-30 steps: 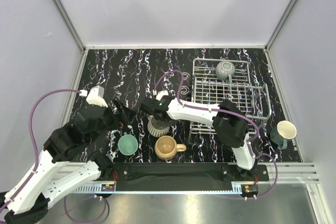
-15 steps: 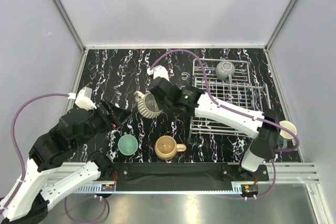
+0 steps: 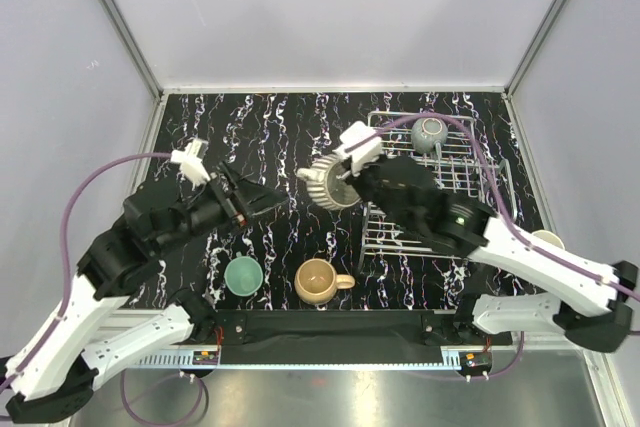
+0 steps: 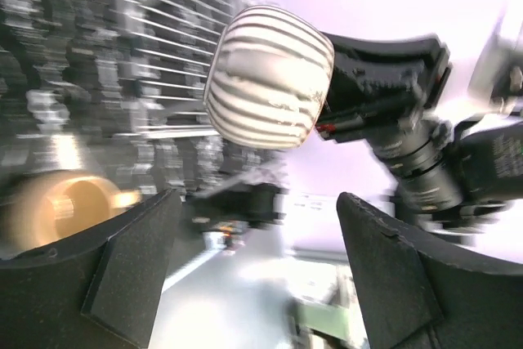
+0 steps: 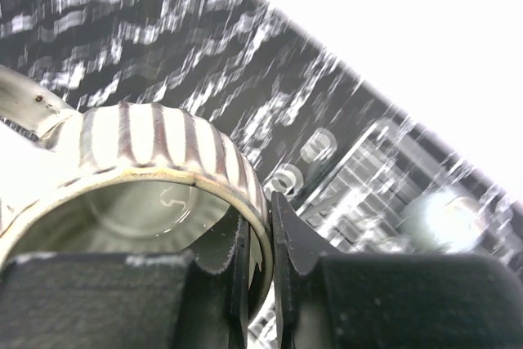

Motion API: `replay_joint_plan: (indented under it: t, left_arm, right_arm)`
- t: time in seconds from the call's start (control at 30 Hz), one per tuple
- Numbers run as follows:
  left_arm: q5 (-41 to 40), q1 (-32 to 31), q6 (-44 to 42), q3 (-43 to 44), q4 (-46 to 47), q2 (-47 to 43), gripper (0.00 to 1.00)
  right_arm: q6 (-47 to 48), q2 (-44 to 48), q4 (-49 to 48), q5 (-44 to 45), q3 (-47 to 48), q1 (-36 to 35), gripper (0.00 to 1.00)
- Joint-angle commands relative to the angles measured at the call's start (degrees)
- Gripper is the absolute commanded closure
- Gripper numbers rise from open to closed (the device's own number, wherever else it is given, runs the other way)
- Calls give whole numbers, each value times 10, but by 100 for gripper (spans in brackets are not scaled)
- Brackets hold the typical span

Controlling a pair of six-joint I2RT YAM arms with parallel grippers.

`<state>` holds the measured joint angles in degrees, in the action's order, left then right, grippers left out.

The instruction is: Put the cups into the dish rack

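My right gripper [image 3: 350, 183] is shut on the rim of the cream cup with dark ribbed stripes [image 3: 328, 185], one finger inside and one outside [image 5: 260, 234], and holds it in the air just left of the dish rack [image 3: 440, 187]. The striped cup [image 5: 147, 145] fills the lower left of the right wrist view. A grey-green cup [image 3: 430, 131] sits in the rack's far end. On the table lie a teal-green cup [image 3: 243, 275] and a tan cup [image 3: 318, 282]. My left gripper [image 3: 262, 201] is open and empty, left of the striped cup [image 4: 270, 78].
A dark cup with a cream inside [image 3: 547, 238] peeks out behind my right arm at the table's right edge. White walls close in the marbled black table [image 3: 250, 127]. Purple cables loop over both arms.
The right arm lifted the striped cup off the table and carried it right and back toward the rack. The left arm swung up and to the right, its jaws still apart.
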<state>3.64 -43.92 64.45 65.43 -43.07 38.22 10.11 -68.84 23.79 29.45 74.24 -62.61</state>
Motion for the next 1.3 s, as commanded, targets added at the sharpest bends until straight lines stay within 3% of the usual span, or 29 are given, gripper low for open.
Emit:
replay_joint_plan:
  t: [0.0, 0.13, 0.3, 0.47, 0.53, 0.87, 1.27]
  left_arm:
    - [114, -2, 68, -16, 162, 36, 19]
    - [148, -2, 114, -15, 230, 77, 22]
    - [169, -6, 161, -18, 279, 102, 23]
    - [187, -8, 225, -74, 343, 101, 24]
    - [207, -11, 261, -96, 386, 106, 26]
    - [211, -20, 301, -116, 413, 106, 28]
    - [228, -32, 334, -141, 489, 109, 42]
  right_arm:
    - [123, 72, -191, 12, -27, -1, 100]
    - [210, 101, -232, -13, -64, -1, 100]
    - [329, 161, -366, -52, -164, -1, 100]
    - [401, 182, -390, -99, -202, -1, 100]
    - [417, 184, -406, -124, -205, -1, 100]
    - [446, 187, -458, -203, -211, -1, 100]
    - [467, 195, -521, -260, -260, -1, 100]
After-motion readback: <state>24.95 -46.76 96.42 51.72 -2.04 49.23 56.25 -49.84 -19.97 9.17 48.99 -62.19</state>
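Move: The ribbed cup, its rim still pinched by the right fingers, is about 12 cm right of the open left gripper, 6 cm ahead and a little lower, roughly 3 cm. From the right hand, the left gripper waits some 16 cm to the left, 7 cm back and 3 cm above. On the table, about 31 cm below the left hand, the tan cup stands 5 cm right and 3 cm back, the green cup 11 cm left and 2 cm back. Bring the left gripper about 10 cm to the right and slightly up to the ribbed cup, rolling and swinging the wrist clockwise, and narrow the fingers partway around its handle without shutting them. Meanwhile keep the right pinch on the rim, raise that hand nearly 10 cm, drawing it a little back, and tip its fingers up by almost 50 degrees. ##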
